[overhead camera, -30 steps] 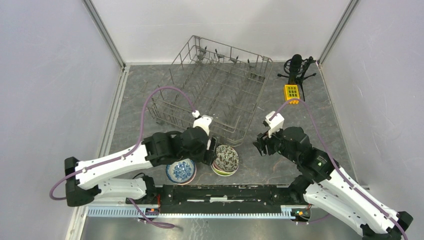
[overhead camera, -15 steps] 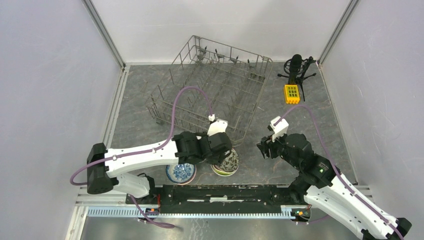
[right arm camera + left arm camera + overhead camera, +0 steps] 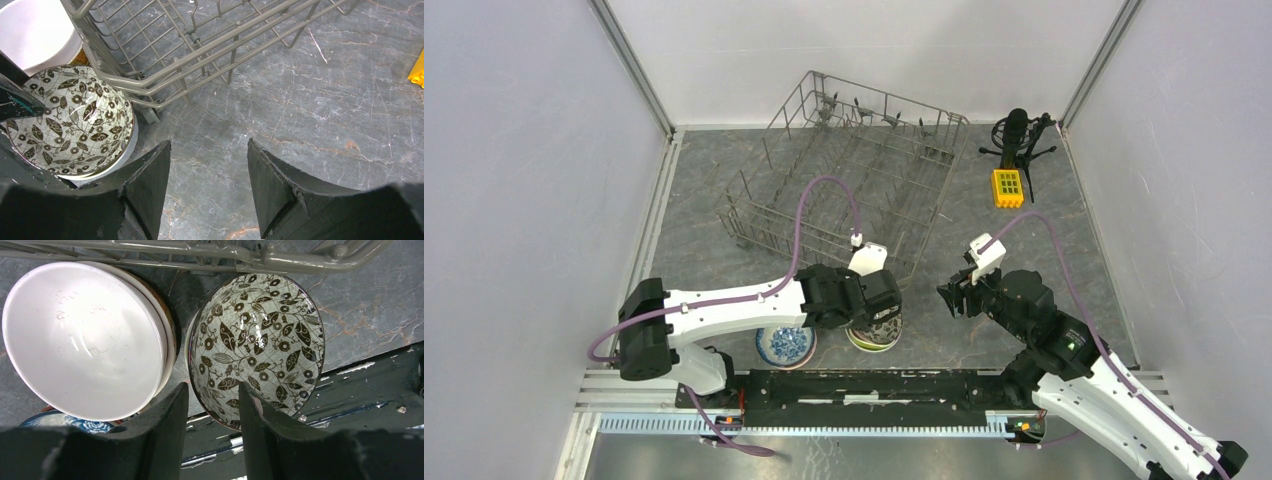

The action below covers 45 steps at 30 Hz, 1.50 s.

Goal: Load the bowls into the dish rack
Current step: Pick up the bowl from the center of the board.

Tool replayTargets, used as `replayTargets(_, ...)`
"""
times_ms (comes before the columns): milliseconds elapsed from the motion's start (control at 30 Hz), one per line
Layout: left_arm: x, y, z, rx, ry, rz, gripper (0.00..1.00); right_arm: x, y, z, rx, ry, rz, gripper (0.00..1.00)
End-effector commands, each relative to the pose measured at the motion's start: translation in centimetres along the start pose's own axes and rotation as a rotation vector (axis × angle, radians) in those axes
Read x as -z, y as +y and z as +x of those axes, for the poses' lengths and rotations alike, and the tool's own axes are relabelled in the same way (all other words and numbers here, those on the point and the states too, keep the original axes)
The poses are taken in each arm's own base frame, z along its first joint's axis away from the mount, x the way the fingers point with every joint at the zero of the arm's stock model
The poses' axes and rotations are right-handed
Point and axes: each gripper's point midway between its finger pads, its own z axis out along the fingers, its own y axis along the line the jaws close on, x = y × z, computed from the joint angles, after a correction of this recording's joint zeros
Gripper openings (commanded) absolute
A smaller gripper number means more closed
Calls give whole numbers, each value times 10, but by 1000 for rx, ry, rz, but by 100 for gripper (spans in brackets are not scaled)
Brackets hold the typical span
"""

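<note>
A brown leaf-patterned bowl (image 3: pixel 260 335) tops a stack at the table's front, beside a stack topped by a plain white bowl (image 3: pixel 85 340). A blue-and-white bowl (image 3: pixel 786 343) lies further left. My left gripper (image 3: pixel 213 390) hangs over the patterned bowl (image 3: pixel 70 120) and straddles its near rim, one finger inside and one outside; the jaws are still apart and do not pinch it. My right gripper (image 3: pixel 209 145) hovers open over bare stone to the right of the stack, holding nothing. The grey wire dish rack (image 3: pixel 854 170) stands just behind the bowls with no bowl in it.
A black microphone on a tripod (image 3: pixel 1017 135) and a yellow block (image 3: pixel 1007 186) stand at the back right. The rack's near corner (image 3: pixel 150 112) almost touches the patterned bowl. A black rail (image 3: pixel 874 385) runs along the front edge.
My left arm has moved slightly right and down over the patterned bowl, and its jaws have narrowed around the rim. The right gripper has shifted slightly.
</note>
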Motion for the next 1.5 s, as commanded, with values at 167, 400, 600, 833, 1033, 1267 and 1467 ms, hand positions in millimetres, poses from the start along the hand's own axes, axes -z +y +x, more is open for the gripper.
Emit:
replayTargets(167,-8,5,2,47,-13,-62,42,-2,5,-6,-9,-31,-23,63)
replayTargets(400,-16,7,9,34,-5,-71,34,-3,5,-5,-13,-24,-23,62)
replayTargets(600,-23,11,15,26,4,-90,26,-2,6,-6,-19,-23,-28,62)
replayTargets(833,-22,11,13,30,-7,-81,7,-2,7,-6,-28,-22,-27,61)
replayTargets(1033,-15,12,6,38,-36,-69,2,-1,7,-8,-35,-25,-29,60)
replayTargets(1267,2,7,-13,70,-113,0,2,7,12,-24,-37,-49,-56,60)
replayTargets(1467,17,3,-25,82,-155,64,2,18,22,-40,-36,-77,-119,68)
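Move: Just below and to the right of the left hand, the patterned bowl tops the stack at the board's centre, its middle about 5 cm right, 1 cm ahead and 4 cm down, with its left rim between the open fingers. The white bowls stand some 6 cm left and 6 cm ahead; the rack's near corner is about 7 cm ahead and 8 cm right. From the right hand, the patterned bowl lies roughly 13 cm left and 3 cm back, 9 cm lower. Sinking about 2 cm and easing about 1 cm left, the left hand straddles the patterned bowl's left rim, one finger inside and one outside, and shuts from half open to pinch it. Still pinching, the hand then turns upward and rises just under 2 cm, its pointing almost unchanged. ##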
